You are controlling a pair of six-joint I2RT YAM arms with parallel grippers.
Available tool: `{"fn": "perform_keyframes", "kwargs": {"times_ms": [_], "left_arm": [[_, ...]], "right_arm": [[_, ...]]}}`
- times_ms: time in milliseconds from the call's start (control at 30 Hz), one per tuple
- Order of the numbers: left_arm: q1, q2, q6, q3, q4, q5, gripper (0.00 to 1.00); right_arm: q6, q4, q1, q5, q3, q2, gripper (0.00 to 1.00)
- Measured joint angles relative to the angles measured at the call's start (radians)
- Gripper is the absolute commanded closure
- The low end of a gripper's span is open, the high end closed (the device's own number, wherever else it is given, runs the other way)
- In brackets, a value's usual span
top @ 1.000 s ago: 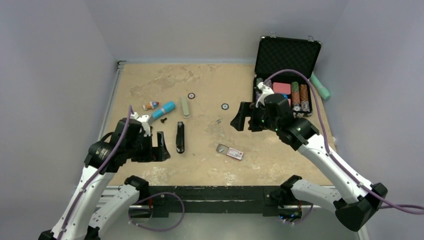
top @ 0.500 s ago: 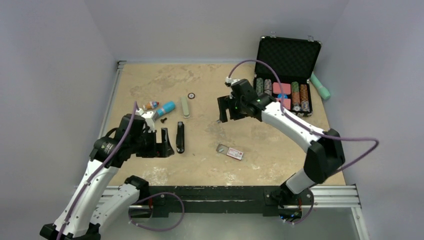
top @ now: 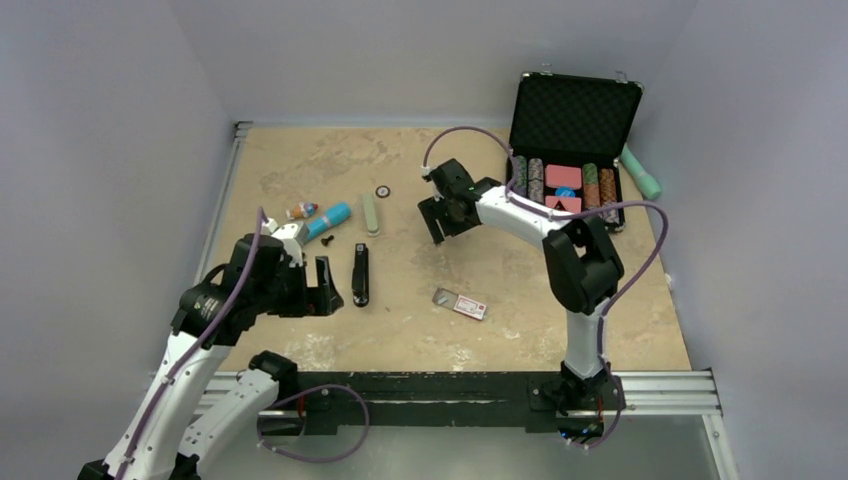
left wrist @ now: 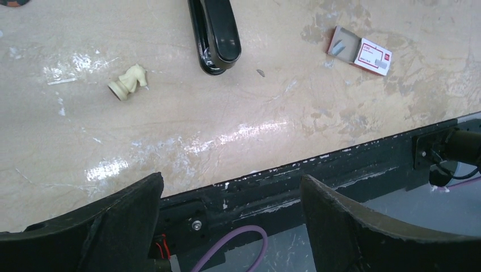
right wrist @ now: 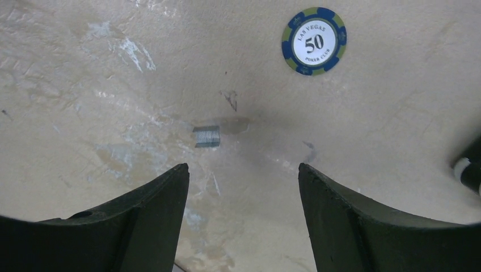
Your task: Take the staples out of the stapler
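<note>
The black stapler [top: 360,274] lies closed on the table, left of centre; the left wrist view shows its near end [left wrist: 215,34]. My left gripper [top: 325,285] is open and empty just left of the stapler, and in its own view [left wrist: 231,180] it hangs over the table's near edge. My right gripper [top: 437,218] is open and empty above the middle of the table. In its own view [right wrist: 243,167] a short loose strip of staples [right wrist: 206,136] lies on the table just ahead of its left finger. A small staple box [top: 462,303] lies open, right of the stapler [left wrist: 360,50].
An open black case [top: 575,140] of poker chips stands at the back right. Loose chips [top: 382,191] [right wrist: 313,41], a teal tube [top: 334,216], a green stick [top: 371,213] and a small bottle [top: 301,211] lie behind the stapler. A cream chess knight [left wrist: 128,81] lies near the black front rail [left wrist: 340,164].
My right arm has swung left from beside the chip case to over the table's middle. My left gripper has shifted only slightly beside the stapler. Both stay open.
</note>
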Motion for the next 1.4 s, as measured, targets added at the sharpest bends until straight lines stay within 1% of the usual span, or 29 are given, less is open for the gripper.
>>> {"fn": "perform_keyframes", "kwargs": {"times_ms": [133, 233, 367, 567, 767, 867, 1033, 1267, 1400], "left_arm": [[0.000, -0.014, -0.014, 0.000, -0.002, -0.027, 0.08], [0.000, -0.006, -0.018, 0.000, -0.002, -0.039, 0.08], [0.000, -0.006, -0.024, -0.004, -0.003, -0.047, 0.08], [0.000, 0.008, -0.033, -0.004, -0.004, -0.064, 0.08], [0.000, 0.023, -0.034, -0.005, -0.003, -0.065, 0.08], [0.000, 0.020, -0.039, -0.005, -0.003, -0.065, 0.08], [0.000, 0.011, -0.040, -0.005, -0.003, -0.066, 0.08], [0.000, 0.006, -0.040, -0.010, -0.003, -0.068, 0.08], [0.000, 0.005, -0.041, -0.013, -0.003, -0.069, 0.08]], "right_arm": [[0.003, 0.001, 0.000, -0.009, 0.055, 0.085, 0.31], [-0.001, 0.001, 0.001, -0.012, 0.091, 0.117, 0.34], [-0.010, -0.001, 0.001, -0.013, 0.124, 0.134, 0.37], [-0.014, -0.009, 0.011, -0.019, 0.130, 0.139, 0.45], [-0.019, -0.022, 0.039, -0.018, 0.147, 0.177, 0.46], [-0.018, -0.027, 0.047, -0.016, 0.147, 0.199, 0.49], [-0.018, -0.024, 0.048, -0.016, 0.150, 0.201, 0.52], [-0.018, -0.024, 0.048, -0.016, 0.147, 0.201, 0.53], [-0.015, -0.014, 0.048, -0.016, 0.129, 0.190, 0.56]]}}
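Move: The small strip of loose staples lies level with the right hand, about 4 cm to its left and some 6 cm below. The poker chip is about 7 cm ahead of this hand and 1 cm to its left. The black stapler lies about 7 cm back and 20 cm left, and the staple box some 14 cm back and 1 cm right. From the left hand, the staples are roughly 24 cm ahead, 23 cm to the right and 18 cm down. With its fingers still pointing steeply down, the right hand sinks about 4.5 cm and shifts some 3.5 cm left onto the strip of staples, first swinging about 2 cm forward and then drawing back almost as far. The fingers narrow from about three quarters open to just under half, then hover straddling the strip close to the table, a gap still showing on either side and no pinch yet. ##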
